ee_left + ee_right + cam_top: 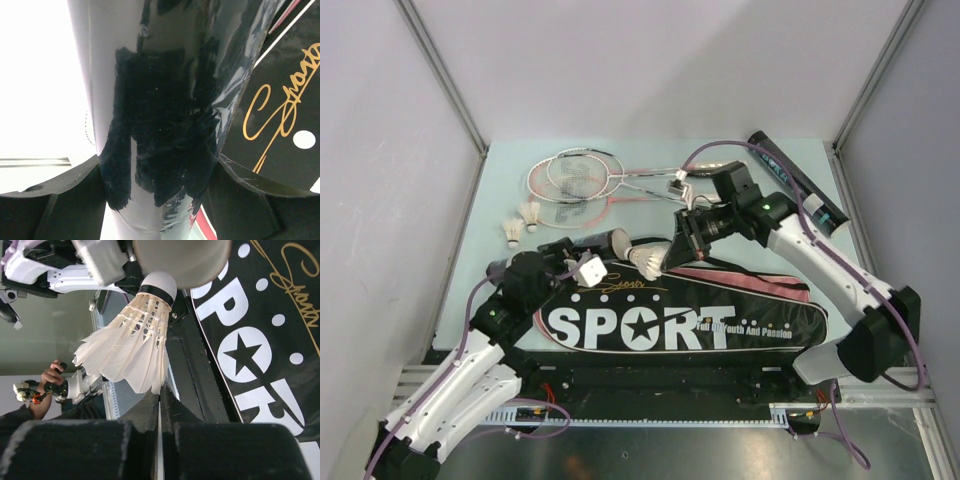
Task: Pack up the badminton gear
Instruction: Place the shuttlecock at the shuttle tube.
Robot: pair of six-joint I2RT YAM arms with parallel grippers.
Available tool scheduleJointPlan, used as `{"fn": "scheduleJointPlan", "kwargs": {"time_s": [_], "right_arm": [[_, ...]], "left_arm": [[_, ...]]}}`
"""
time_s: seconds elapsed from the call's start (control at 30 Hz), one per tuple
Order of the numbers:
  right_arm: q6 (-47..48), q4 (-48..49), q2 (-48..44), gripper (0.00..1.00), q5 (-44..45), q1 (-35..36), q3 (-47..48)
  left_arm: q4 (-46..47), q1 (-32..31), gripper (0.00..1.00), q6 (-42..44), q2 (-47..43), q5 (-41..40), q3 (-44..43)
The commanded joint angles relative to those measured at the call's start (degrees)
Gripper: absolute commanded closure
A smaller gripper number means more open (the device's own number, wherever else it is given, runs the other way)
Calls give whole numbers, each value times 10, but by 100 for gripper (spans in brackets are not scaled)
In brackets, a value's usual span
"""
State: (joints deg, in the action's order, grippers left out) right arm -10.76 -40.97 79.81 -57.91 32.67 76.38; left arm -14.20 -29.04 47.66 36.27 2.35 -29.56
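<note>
My left gripper (563,256) is shut on a long dark tube (605,241). The tube lies slanted above the bag's left end, with its open mouth to the right. In the left wrist view the glossy tube (165,110) fills the gap between the jaws of the left gripper (160,200). My right gripper (667,256) is shut on the feather edge of a white shuttlecock (644,260). The shuttlecock's cork (159,284) points at the tube mouth (185,260), just in front of it. Three pink-and-white rackets (578,180) lie crossed at the back. Two more shuttlecocks (530,213) (513,232) stand to the left. A second tube (800,185) lies at the back right.
A long black bag (680,322) printed SPORT, with a pink zip edge, lies across the near part of the pale green mat (650,155). Grey walls close in both sides and the back. A black rail (650,375) runs along the near edge.
</note>
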Motion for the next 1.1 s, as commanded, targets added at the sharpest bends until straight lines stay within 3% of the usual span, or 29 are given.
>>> {"fn": "scheduleJointPlan", "kwargs": {"time_s": [0.0, 0.27, 0.47, 0.6, 0.7, 0.8, 0.93, 1.07], "right_arm": [[6, -34, 58, 100, 18, 21, 67], [2, -87, 177, 99, 126, 46, 209], [5, -97, 196, 47, 276, 92, 285], [-29, -17, 184, 40, 286, 109, 283], [-86, 42, 163, 43, 267, 121, 270], [-128, 117, 107, 34, 321, 135, 220], [-199, 278, -1, 6, 330, 55, 112], [-217, 403, -39, 0, 224, -26, 82]], "left_arm": [[33, -15, 81, 46, -25, 8, 13], [30, -28, 82, 49, -49, 13, 28], [29, -30, 83, 4, -64, 22, 21], [32, -30, 84, -29, -61, 16, 4], [33, -30, 85, -66, -48, -4, -19], [33, -30, 88, -134, -14, -23, -57], [34, -30, 94, -203, 15, -83, -107], [35, -30, 86, -258, 25, -130, -160]]}}
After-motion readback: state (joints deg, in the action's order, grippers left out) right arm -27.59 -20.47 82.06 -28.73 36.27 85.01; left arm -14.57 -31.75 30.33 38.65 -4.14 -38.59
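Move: The right hand's shut fingers hold the shuttlecock by its skirt, cork to the left. The shuttle tube's open mouth waits about 9 cm left, 5 cm ahead and slightly below them. The sport bag's middle lies some 20 cm below this hand, 5 cm to its right, about level; its strap crosses roughly 16 cm straight ahead, equally low. From the left hand, which grips the tube, that mouth is about 10 cm right and 7 cm above. The right hand carries the shuttlecock forward and left, sinking about 2.5 cm, cork first to the tube's mouth, and opens its fingers to let go of the skirt while creeping further in to some 7 cm forward and 9 cm left of its start, then backs off rightward and up, fingers wide, turning clockwise. The left hand keeps its grip on the tube, easing back a little at first, then lifting it some 5 cm at the end and rolling right side up by roughly 15 degrees so the mouth tips upward. ##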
